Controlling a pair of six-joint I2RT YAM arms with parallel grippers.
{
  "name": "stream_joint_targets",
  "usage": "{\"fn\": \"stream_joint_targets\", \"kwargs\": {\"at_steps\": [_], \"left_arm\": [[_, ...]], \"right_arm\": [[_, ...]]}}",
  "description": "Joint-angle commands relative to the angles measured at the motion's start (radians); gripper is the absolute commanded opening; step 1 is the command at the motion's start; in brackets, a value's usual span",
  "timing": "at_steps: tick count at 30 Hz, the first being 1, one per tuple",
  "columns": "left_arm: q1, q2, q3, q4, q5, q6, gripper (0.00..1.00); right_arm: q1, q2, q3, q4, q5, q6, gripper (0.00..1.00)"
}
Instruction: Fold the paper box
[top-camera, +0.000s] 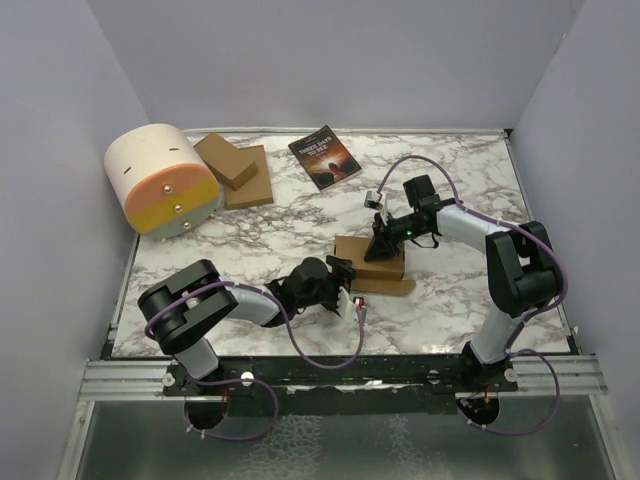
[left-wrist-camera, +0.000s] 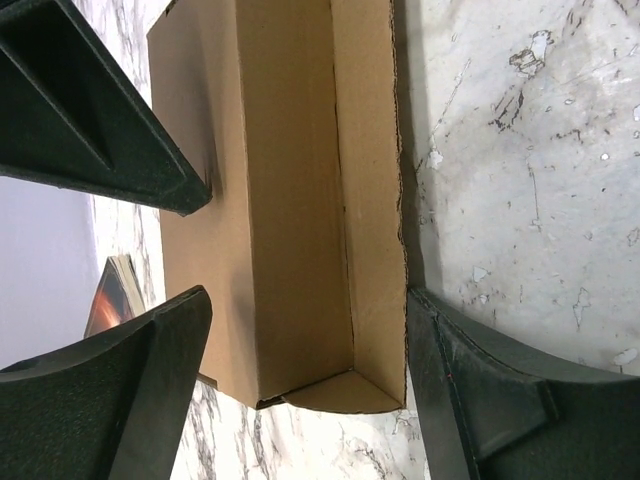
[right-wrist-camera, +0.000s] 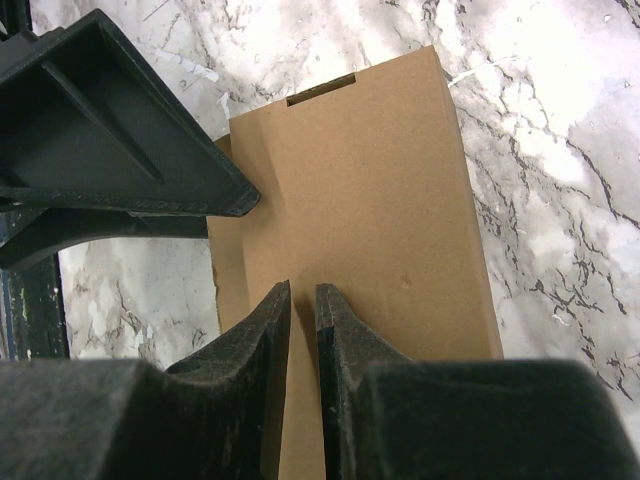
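The paper box (top-camera: 362, 262) is a brown carton, partly folded, in the middle of the table, with a flap (top-camera: 388, 288) lying flat at its near side. In the left wrist view the paper box (left-wrist-camera: 290, 200) shows its hollow inside and a folded end flap. My left gripper (top-camera: 346, 277) is open, one finger (left-wrist-camera: 110, 390) on each side of the box end, its midpoint (left-wrist-camera: 308, 300) over the cardboard. My right gripper (top-camera: 384, 243) comes in from the right, fingers nearly together (right-wrist-camera: 302, 292), tips resting on the box's top panel (right-wrist-camera: 390, 200), holding nothing.
A stack of flat brown cardboard pieces (top-camera: 236, 168) lies at the back left beside a cream and orange drum-shaped container (top-camera: 162, 180). A dark-covered book (top-camera: 324, 156) lies at the back centre. Grey walls enclose the marble table (top-camera: 470, 290) on three sides.
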Motion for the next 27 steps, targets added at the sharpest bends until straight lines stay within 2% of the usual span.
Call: {"fn": "stream_joint_targets", "kwargs": {"at_steps": [1, 7, 12, 17, 23, 27], "left_arm": [[-0.004, 0.012, 0.030, -0.018, -0.017, -0.021, 0.73], [0.001, 0.004, 0.045, -0.065, 0.003, -0.039, 0.61], [0.008, 0.005, 0.054, -0.084, 0.024, -0.051, 0.57], [0.014, 0.007, 0.060, -0.100, 0.041, -0.065, 0.56], [0.021, 0.013, 0.069, -0.116, 0.059, -0.081, 0.56], [0.025, 0.012, 0.073, -0.120, 0.065, -0.103, 0.56]], "right_arm": [[0.018, 0.047, -0.007, -0.019, 0.077, -0.010, 0.18], [0.018, 0.047, -0.006, -0.021, 0.078, -0.010, 0.18], [0.018, 0.039, 0.002, -0.025, 0.074, -0.007, 0.19], [0.018, 0.001, 0.023, -0.029, 0.059, 0.014, 0.26], [0.006, -0.079, 0.039, -0.029, 0.056, 0.027, 0.41], [-0.044, -0.141, 0.030, -0.041, 0.026, 0.026, 0.43]]}}
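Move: The paper box's front flap, sticking out towards the robot, has its left end already between the left fingers; its middle is about 6 cm to that hand's right, 2 cm back and 2 cm lower. The lid's middle lies some 4 cm ahead and 4 cm to the right of the left hand. From the right hand, whose tips rest on the lid near the front crease, the lid's middle is about 3 cm ahead, 1 cm left and 1 cm below, the flap's middle 5 cm back and 3 cm down. The front flap is squeezed in towards the box's front wall by the left fingers, which close from wide to about half open almost on the spot, the near finger on the flap's outside and the far one at the lid's front edge. Only in the latter half does the right hand lift its tips off the lid, about 2 cm up, its fingers opening partway. ##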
